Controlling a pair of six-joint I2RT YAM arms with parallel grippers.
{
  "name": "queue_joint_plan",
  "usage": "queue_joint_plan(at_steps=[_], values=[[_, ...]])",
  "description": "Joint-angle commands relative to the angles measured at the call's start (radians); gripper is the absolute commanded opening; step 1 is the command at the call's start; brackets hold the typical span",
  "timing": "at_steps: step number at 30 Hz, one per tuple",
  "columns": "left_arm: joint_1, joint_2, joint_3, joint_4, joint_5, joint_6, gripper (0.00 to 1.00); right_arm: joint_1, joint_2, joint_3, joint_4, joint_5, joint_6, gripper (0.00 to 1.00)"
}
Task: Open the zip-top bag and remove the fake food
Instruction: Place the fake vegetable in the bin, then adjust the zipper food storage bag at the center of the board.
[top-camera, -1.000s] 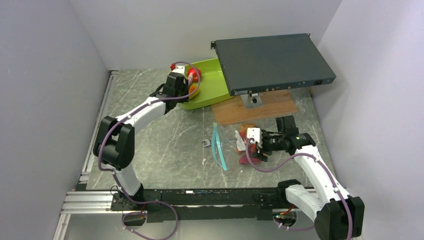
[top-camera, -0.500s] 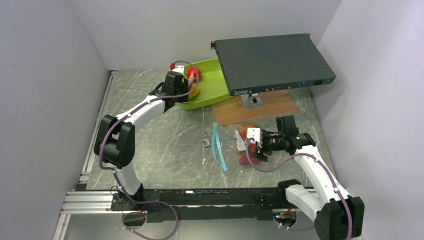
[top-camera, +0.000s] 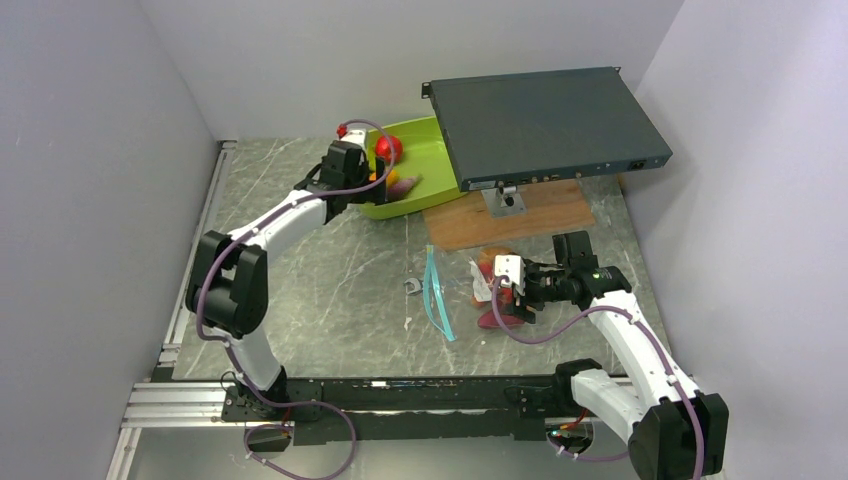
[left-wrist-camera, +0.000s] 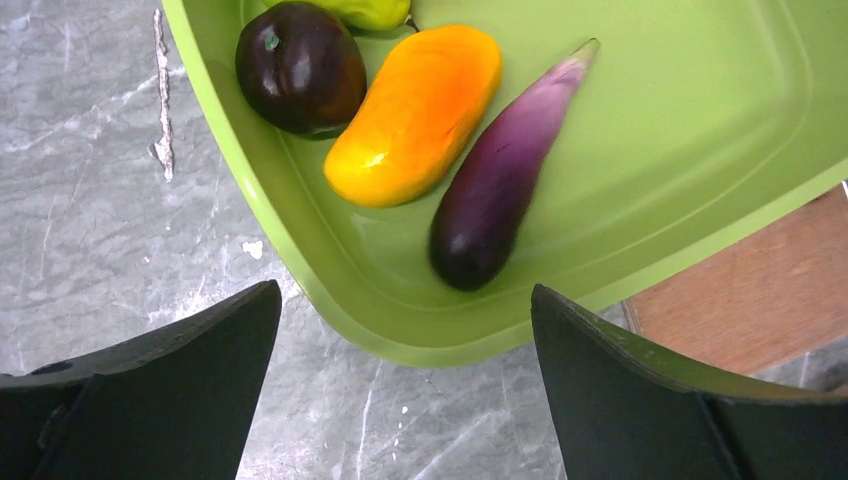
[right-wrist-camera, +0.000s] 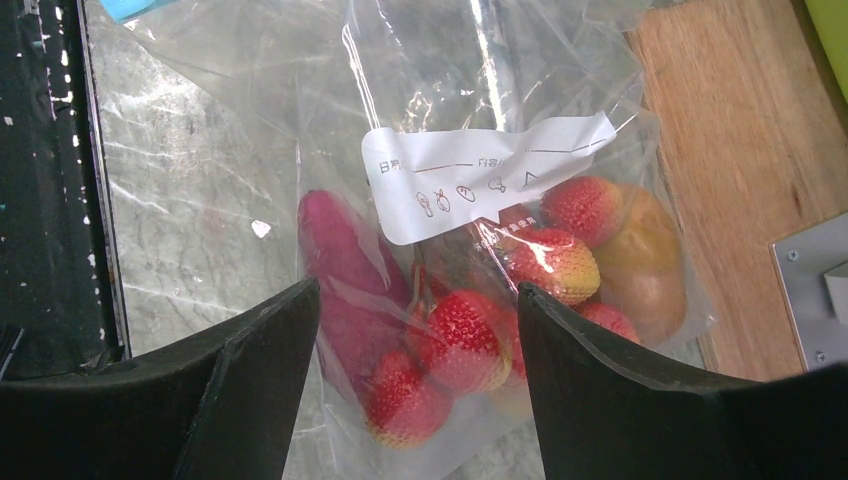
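Note:
My left gripper (left-wrist-camera: 405, 290) hangs open and empty over the near rim of the lime-green tray (left-wrist-camera: 300, 260). Fake food lies in the tray: a purple eggplant (left-wrist-camera: 495, 190), an orange-yellow mango (left-wrist-camera: 415, 115), a dark plum (left-wrist-camera: 300, 65) and a green pear (left-wrist-camera: 375, 10). A red apple (top-camera: 388, 147) shows in the top view. The clear zip-top bag (right-wrist-camera: 470, 110) lies on the table, its blue zip strip (top-camera: 436, 295) pointing left. My right gripper (right-wrist-camera: 418, 285) is shut on the bag's closed end, strawberries (right-wrist-camera: 460, 340), a pink piece (right-wrist-camera: 345, 255) and an orange fruit (right-wrist-camera: 645, 255) bulging between its fingers.
A black rack unit (top-camera: 545, 120) stands on a metal foot over a wooden board (top-camera: 520, 215), right of the tray. A small metal wrench (top-camera: 411, 287) lies left of the bag's mouth. Grey walls close in the marble table on three sides.
The left gripper has opened. The eggplant it held now lies in the tray. The right arm and the bag have not moved.

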Motion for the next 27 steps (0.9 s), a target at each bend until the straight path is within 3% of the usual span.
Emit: queue_joint_plan(at_steps=[1, 9, 18, 27], values=[[0.003, -0.099, 0.002, 0.033, 0.031, 0.024, 1.00, -0.009, -0.005, 0.009, -0.011, -0.026, -0.028, 0.75], [0.010, -0.334, -0.267, 0.175, 0.037, -0.012, 1.00, -0.020, -0.002, 0.013, -0.016, -0.037, -0.029, 0.75], [0.037, -0.624, -0.555, 0.338, 0.354, -0.047, 1.00, -0.046, 0.001, 0.021, -0.028, -0.057, -0.034, 0.75], [0.037, -0.745, -0.755, 0.439, 0.652, -0.136, 1.00, -0.105, -0.007, 0.031, -0.051, -0.093, -0.046, 0.74]])
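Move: The bag with the remaining food lies about 20 cm back and 26 cm right of the open left hand, some 11 cm lower; from the right hand it is roughly 4 cm ahead, 3 cm left and 7 cm down. The wrench head is about 16 cm back and 8 cm right of the left hand, 14 cm below. The eggplant, already released in the bin, lies some 7 cm ahead, 5 cm right and 10 cm below that hand. Up first, then mostly back, the left hand leaves the near edge of the bin for the open table in front of the bag, drawing back about 15 cm and ending some 5 cm higher after a slight dip. Its fingers stay wide open while the wrist rolls its left side down and swings clockwise, roughly 20 degrees each, to face the bag. The right hand eases about 1 cm to the right beside the bag, fingers still partly open. ##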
